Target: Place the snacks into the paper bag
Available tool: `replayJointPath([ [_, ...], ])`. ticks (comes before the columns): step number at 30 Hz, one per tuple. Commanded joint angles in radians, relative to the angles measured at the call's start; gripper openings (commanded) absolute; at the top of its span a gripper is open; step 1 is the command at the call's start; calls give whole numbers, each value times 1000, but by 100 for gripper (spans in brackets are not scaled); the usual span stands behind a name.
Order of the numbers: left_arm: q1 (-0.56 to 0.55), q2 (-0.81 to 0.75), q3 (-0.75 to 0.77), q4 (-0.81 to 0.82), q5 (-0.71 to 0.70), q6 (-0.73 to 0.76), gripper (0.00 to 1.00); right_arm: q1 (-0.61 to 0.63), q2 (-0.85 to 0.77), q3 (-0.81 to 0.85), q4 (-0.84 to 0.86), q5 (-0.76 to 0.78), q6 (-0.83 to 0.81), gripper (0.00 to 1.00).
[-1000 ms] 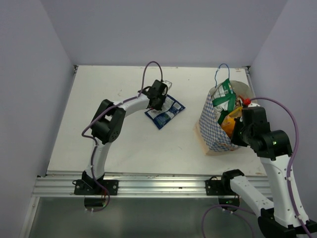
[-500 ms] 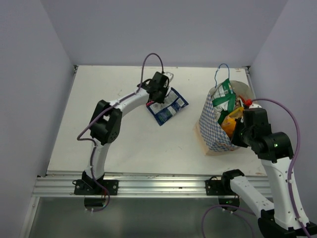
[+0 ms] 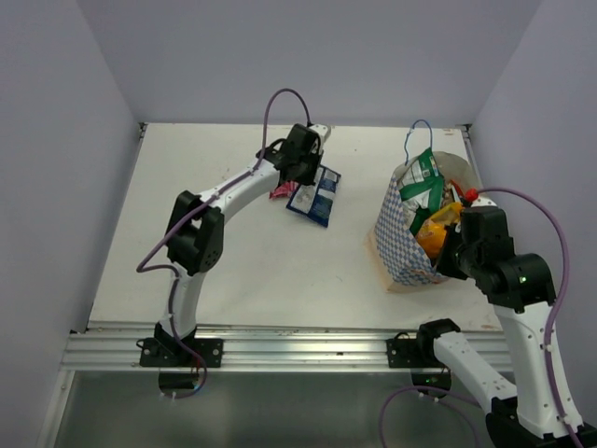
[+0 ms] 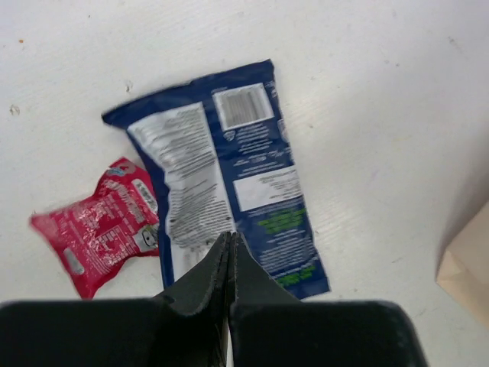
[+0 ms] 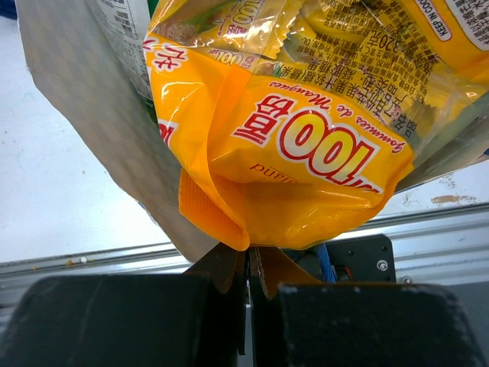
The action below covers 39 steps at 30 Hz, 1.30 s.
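A blue-white packet [image 3: 312, 196] [image 4: 229, 168] lies on the table under my left gripper [image 3: 307, 172] [image 4: 230, 238], which is shut above it. A small pink packet [image 3: 282, 190] [image 4: 99, 229] lies on the table just left of it. At the right stands the paper bag [image 3: 401, 247] [image 5: 92, 115] with an orange packet [image 3: 437, 229] [image 5: 290, 168] and a green-white packet [image 3: 424, 177] sticking out of it. My right gripper [image 3: 451, 259] [image 5: 250, 256] is shut at the bag's near-right rim, and the orange packet's corner rests on its tips.
The bag's blue cord handle [image 3: 417, 131] stands up at the back. Its tan base corner [image 4: 467, 260] shows at the right of the left wrist view. Grey walls close in the table on three sides. A metal rail [image 3: 280, 350] runs along the near edge.
My left gripper rose toward the back, and the blue-white packet turned. That uncovered the pink packet. The right arm barely moved.
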<state>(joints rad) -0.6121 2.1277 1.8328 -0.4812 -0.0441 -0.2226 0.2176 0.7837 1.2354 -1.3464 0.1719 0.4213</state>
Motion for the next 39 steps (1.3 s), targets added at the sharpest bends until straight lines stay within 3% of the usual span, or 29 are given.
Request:
replayJointPath([
  [1, -29, -66, 144, -26, 35, -46, 0, 3, -12, -10, -36, -22, 17, 0],
  [9, -104, -109, 309, -51, 27, -98, 0, 3, -12, -7, -39, -15, 17, 0],
  [17, -87, -74, 140, -82, -85, -116, 0, 2, -6, 1, -39, -12, 13, 0],
  [20, -69, -45, 74, -57, -108, -118, 16, 3, -12, -2, -46, -12, 14, 0],
  [22, -61, -38, 5, -16, -117, -110, 48, 3, -15, -2, -49, -11, 13, 0],
  [23, -60, -38, -28, -5, -126, -110, 69, 3, -15, -2, -51, -11, 13, 0],
  [26, -57, -37, -82, 35, -148, -107, 89, 3, -18, -4, -56, -8, 13, 0],
  [39, -43, 50, -193, 95, -160, -81, 95, 3, -6, -4, -51, -11, 4, 0],
])
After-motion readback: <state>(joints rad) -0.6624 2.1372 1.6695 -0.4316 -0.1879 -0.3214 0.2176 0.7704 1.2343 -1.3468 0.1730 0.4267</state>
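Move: The blue snack packet's middle is about 4 cm ahead of the left hand, 2 cm to its right and some 9 cm below. The small red snack packet lies roughly 10 cm to the left of the blue one and 1 cm farther out; the paper bag's middle stands about 33 cm to the left hand's right and 14 cm back, slightly lower. From the right hand the blue packet is around 33 cm ahead, 30 cm to the left and 22 cm down. Up first and somewhat to the right, the left hand climbs about 16 cm with its fingers shut, then turns back down and left, dropping some 22 cm towards the near end of the blue packet. The fingers swing wide open on the way down and end astride the packet, just above it. The right hand stays put, keeping its shut grip on the paper bag's near rim. ##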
